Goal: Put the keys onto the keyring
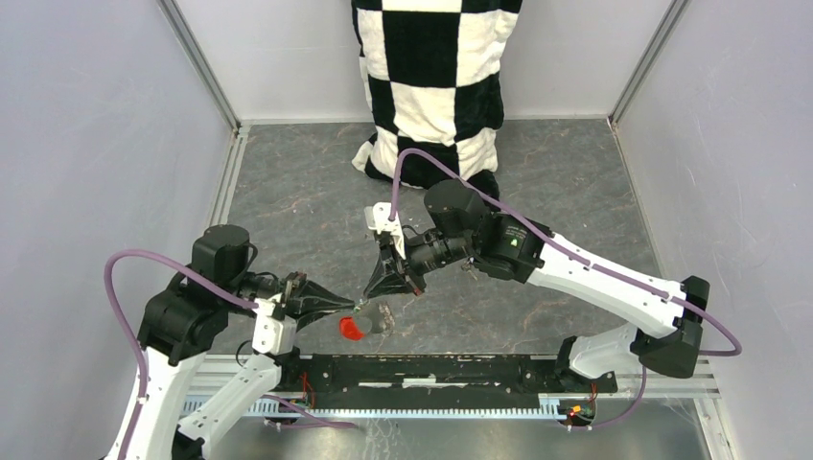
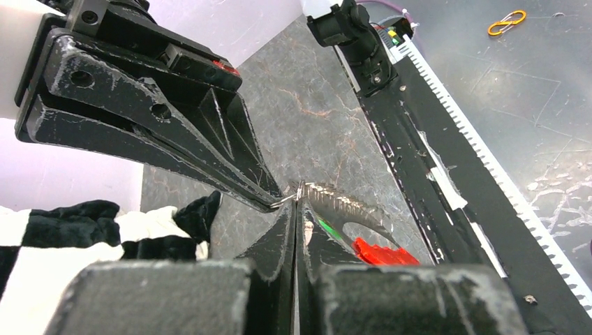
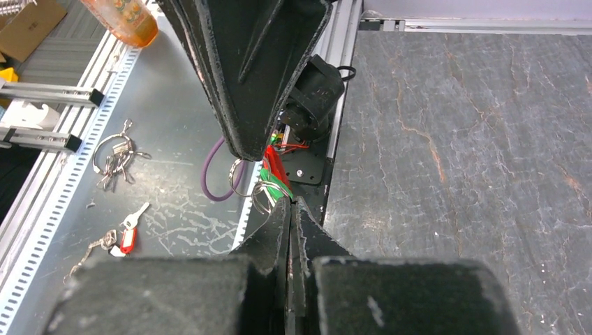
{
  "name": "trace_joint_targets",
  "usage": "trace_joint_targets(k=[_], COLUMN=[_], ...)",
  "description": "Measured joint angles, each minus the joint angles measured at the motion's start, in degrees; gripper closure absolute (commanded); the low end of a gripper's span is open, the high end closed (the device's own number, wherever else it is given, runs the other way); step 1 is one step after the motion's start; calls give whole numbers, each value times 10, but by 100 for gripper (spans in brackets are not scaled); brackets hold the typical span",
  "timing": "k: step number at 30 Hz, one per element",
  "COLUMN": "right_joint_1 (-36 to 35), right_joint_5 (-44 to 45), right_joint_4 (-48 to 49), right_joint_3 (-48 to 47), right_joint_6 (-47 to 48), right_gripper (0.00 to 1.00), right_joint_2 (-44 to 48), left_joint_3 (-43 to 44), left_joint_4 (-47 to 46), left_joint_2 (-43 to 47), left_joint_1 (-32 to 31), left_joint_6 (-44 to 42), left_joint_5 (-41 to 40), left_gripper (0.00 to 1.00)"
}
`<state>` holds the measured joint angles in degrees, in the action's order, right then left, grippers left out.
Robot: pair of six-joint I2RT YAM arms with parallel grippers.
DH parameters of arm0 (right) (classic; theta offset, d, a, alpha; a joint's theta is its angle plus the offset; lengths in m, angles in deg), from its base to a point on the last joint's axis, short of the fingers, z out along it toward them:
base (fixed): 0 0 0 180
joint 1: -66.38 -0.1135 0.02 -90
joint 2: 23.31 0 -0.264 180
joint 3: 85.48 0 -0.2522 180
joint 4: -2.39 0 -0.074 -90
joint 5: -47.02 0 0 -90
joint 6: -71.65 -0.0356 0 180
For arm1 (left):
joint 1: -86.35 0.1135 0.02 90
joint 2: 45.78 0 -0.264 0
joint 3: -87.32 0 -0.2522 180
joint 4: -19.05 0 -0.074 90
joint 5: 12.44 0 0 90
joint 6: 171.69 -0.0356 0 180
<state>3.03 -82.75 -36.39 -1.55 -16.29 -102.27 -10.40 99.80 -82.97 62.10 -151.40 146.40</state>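
The keyring hangs between both grippers high above the table. My left gripper point(image 2: 299, 202) is shut on its thin silvery ring point(image 2: 301, 190). From there the beaded chain point(image 2: 345, 206) curves down to the red tag point(image 2: 380, 252), which dangles below point(image 1: 352, 329). My right gripper point(image 3: 290, 202) comes in from the other side, shut on the same wire loop point(image 2: 286, 201). The green key point(image 3: 279, 190) hangs against the ring beside both tips point(image 2: 328, 229). The black key is hidden.
A black-and-white checkered cloth point(image 1: 436, 86) hangs at the back. The black rail point(image 1: 431, 369) runs along the front edge. On the metal shelf below it lie a bunch of keys point(image 3: 115, 157), a red-tagged key point(image 3: 129, 230) and an orange bottle point(image 3: 122, 17).
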Motion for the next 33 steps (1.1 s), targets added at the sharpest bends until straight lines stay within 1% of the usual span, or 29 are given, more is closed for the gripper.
trace_joint_targets(k=[7,11,13,15,16,19,23,25,29,31,33], right_joint_1=[1,1,1,1,1,1,1,1,1,1,1], right_joint_5=[33,56,68,78,83,100,119,130,151,162,177], right_joint_4=[66,113,132,150,159,182,217,227,256,280,299], right_joint_3=[51,80,92,103,108,122,149,163,188,207,227], right_joint_6=[-55,-84,-96,-106,-113,-125,-143,-149,-162,-170,-176], right_gripper=[99,99,99,99,99,99,99,99,99,99,99], right_joint_2=[26,44,54,63,68,79,94,101,113,122,132], left_joint_3=[-18,-20,-23,-28,-32,-42,-54,-60,-71,-71,-65], left_joint_4=[-5,14,23,29,32,26,-64,-132,-284,-320,-329], left_joint_2=[8,8,8,10,13,24,53,70,90,84,70], left_joint_1=[0,0,0,0,0,0,0,0,0,0,0], left_joint_6=[-1,-10,-14,-24,-28,-24,72,148,345,412,464], left_joint_5=[-3,-12,-16,-26,-30,-46,-73,-89,-139,-149,-148], left_gripper=[98,96,83,71,68,67,66,62,56,54,54])
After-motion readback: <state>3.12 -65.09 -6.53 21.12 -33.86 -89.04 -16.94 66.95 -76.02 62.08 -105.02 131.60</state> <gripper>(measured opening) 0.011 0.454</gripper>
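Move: The keyring spans the gap between the two sets of fingertips: about 1 cm ahead and 1 cm right of the left hand point, and some 1 cm left and 1 cm back of the right one, level with both. From the left hand, the green tag is roughly 2 cm back, 1 cm right and 2 cm below. The red piece lies about 4 cm back and 4 cm below, straight under in the left-right sense, and the serrated metal piece about 2 cm back, 4 cm right and 3 cm below. Keep the right gripper shut on the keyring and carry it forward about 3 cm, drifting a little right and up, its fingers swinging clockwise and tipping upward. Sink the left gripper 3 cm still shut on the ring, open it about halfway to let go, then bring it up past its starting height and forward beside the ring, turning it some 25 degrees. ##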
